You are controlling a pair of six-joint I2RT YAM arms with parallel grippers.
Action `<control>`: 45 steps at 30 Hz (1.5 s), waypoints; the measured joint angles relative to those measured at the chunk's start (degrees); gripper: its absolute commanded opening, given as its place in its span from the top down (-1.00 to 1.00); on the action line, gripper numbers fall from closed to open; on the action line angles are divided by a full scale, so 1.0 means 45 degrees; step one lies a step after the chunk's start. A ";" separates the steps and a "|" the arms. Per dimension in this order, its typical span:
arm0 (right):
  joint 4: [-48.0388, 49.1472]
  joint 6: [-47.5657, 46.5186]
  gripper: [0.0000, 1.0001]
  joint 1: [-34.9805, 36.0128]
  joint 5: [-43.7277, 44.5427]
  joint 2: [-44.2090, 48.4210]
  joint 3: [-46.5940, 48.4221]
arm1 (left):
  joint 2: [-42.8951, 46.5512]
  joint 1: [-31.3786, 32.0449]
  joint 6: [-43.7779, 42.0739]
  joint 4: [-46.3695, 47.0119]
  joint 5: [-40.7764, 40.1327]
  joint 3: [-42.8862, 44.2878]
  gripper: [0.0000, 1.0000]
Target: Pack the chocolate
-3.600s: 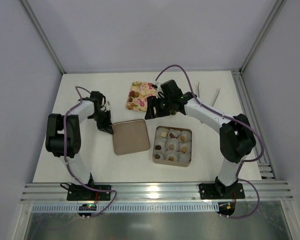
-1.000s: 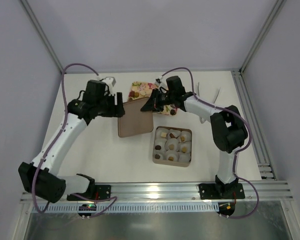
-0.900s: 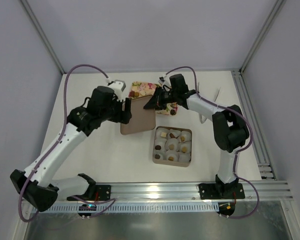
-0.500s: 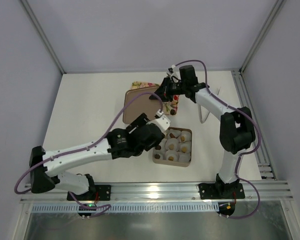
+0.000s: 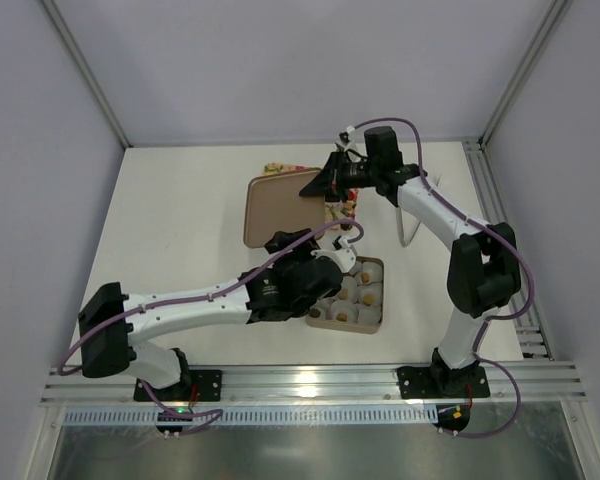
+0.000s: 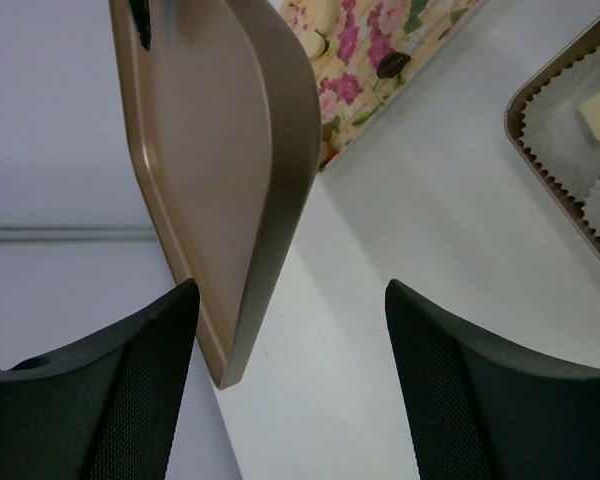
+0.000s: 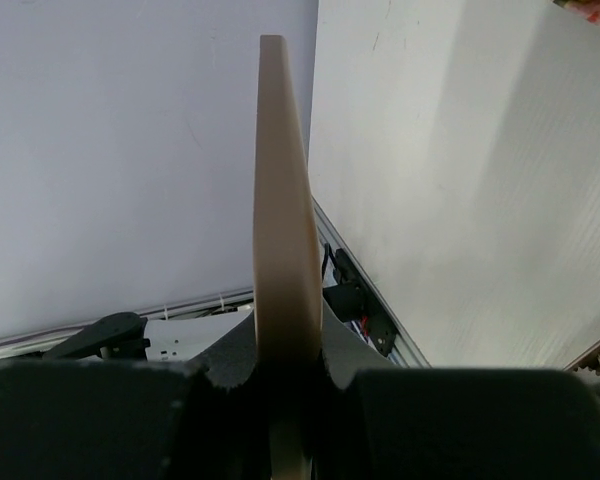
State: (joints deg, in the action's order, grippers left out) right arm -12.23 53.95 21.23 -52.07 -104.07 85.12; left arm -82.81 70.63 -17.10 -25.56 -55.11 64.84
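Note:
My right gripper (image 5: 320, 186) is shut on the edge of the tan box lid (image 5: 275, 205) and holds it off the table, tilted up. In the right wrist view the lid (image 7: 280, 200) shows edge-on, pinched in the right gripper (image 7: 285, 365). The left gripper (image 5: 332, 250) hangs open between lid and box with nothing inside; its fingers (image 6: 480, 400) frame bare table. Chocolate (image 5: 366, 297) sits in white paper cups in the tan box (image 5: 310, 312). More chocolate (image 6: 392, 65) lies on the floral tray (image 6: 380, 100), which is partly hidden behind the lid (image 6: 220, 170).
The box rim (image 6: 540, 150) with crinkled cups lies just right of the left gripper (image 6: 290, 330). The floral tray (image 5: 342, 210) is at the back centre, half covered by lid and arm. Aluminium rails run along the right and near edges of the table.
The left gripper has left the lid's left edge and swung round to between the lid and the box. The right gripper has carried the lid toward the back and tilted it up.

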 measured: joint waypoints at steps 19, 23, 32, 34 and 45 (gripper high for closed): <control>-0.0049 0.0083 -0.38 -0.0151 -0.0005 0.1020 -0.0729 | -0.0379 -0.0321 -0.4318 0.4245 -0.1205 -0.1030 1.00; -0.0486 -0.0408 -0.79 -0.0257 0.0573 0.1307 -0.0729 | -0.0374 -0.0316 -0.4056 0.4090 -0.1049 -0.0748 1.00; -0.0826 -0.1132 -0.99 -0.2312 0.3531 0.3803 -0.1350 | -0.0369 -0.0282 -0.1685 0.1579 0.0457 0.1064 0.99; -0.0831 -0.1200 -0.99 -0.2909 0.4274 0.4673 -0.1719 | -0.0369 -0.0282 -0.1098 0.0947 0.0971 0.1530 0.99; -0.0865 -0.2147 -0.99 -0.4376 0.6980 0.8170 -0.5236 | -0.0345 -0.1671 0.3740 -0.2079 0.7825 0.4595 0.99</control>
State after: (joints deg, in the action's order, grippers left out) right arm -16.12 44.29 1.54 -20.67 -67.31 61.56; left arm -84.36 63.11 -0.27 -34.92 -19.90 85.52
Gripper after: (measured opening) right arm 0.996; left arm 0.091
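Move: The lid hangs flat-ish in the right hand's pinch. Its middle is about 7 cm ahead of the left hand, 1 cm left and 2 cm above, and about 5 cm back and 7 cm left of the right hand, 1 cm below. From the left hand, the chocolate box lies 12 cm right and 2 cm back, the flowered tray some 23 cm ahead and 3 cm right, both about 19 cm down. The left fingers close on the lid's near edge as that hand eases about 2.5 cm forward, while the right still grips it. The right fingers then open wide and that hand pulls away some 20 cm to the right, swinging clockwise. Keeping its pinch, the left hand carries the lid about 8 cm right and 5 cm up, drawing slightly back as it rolls its left side down and tips downward. ##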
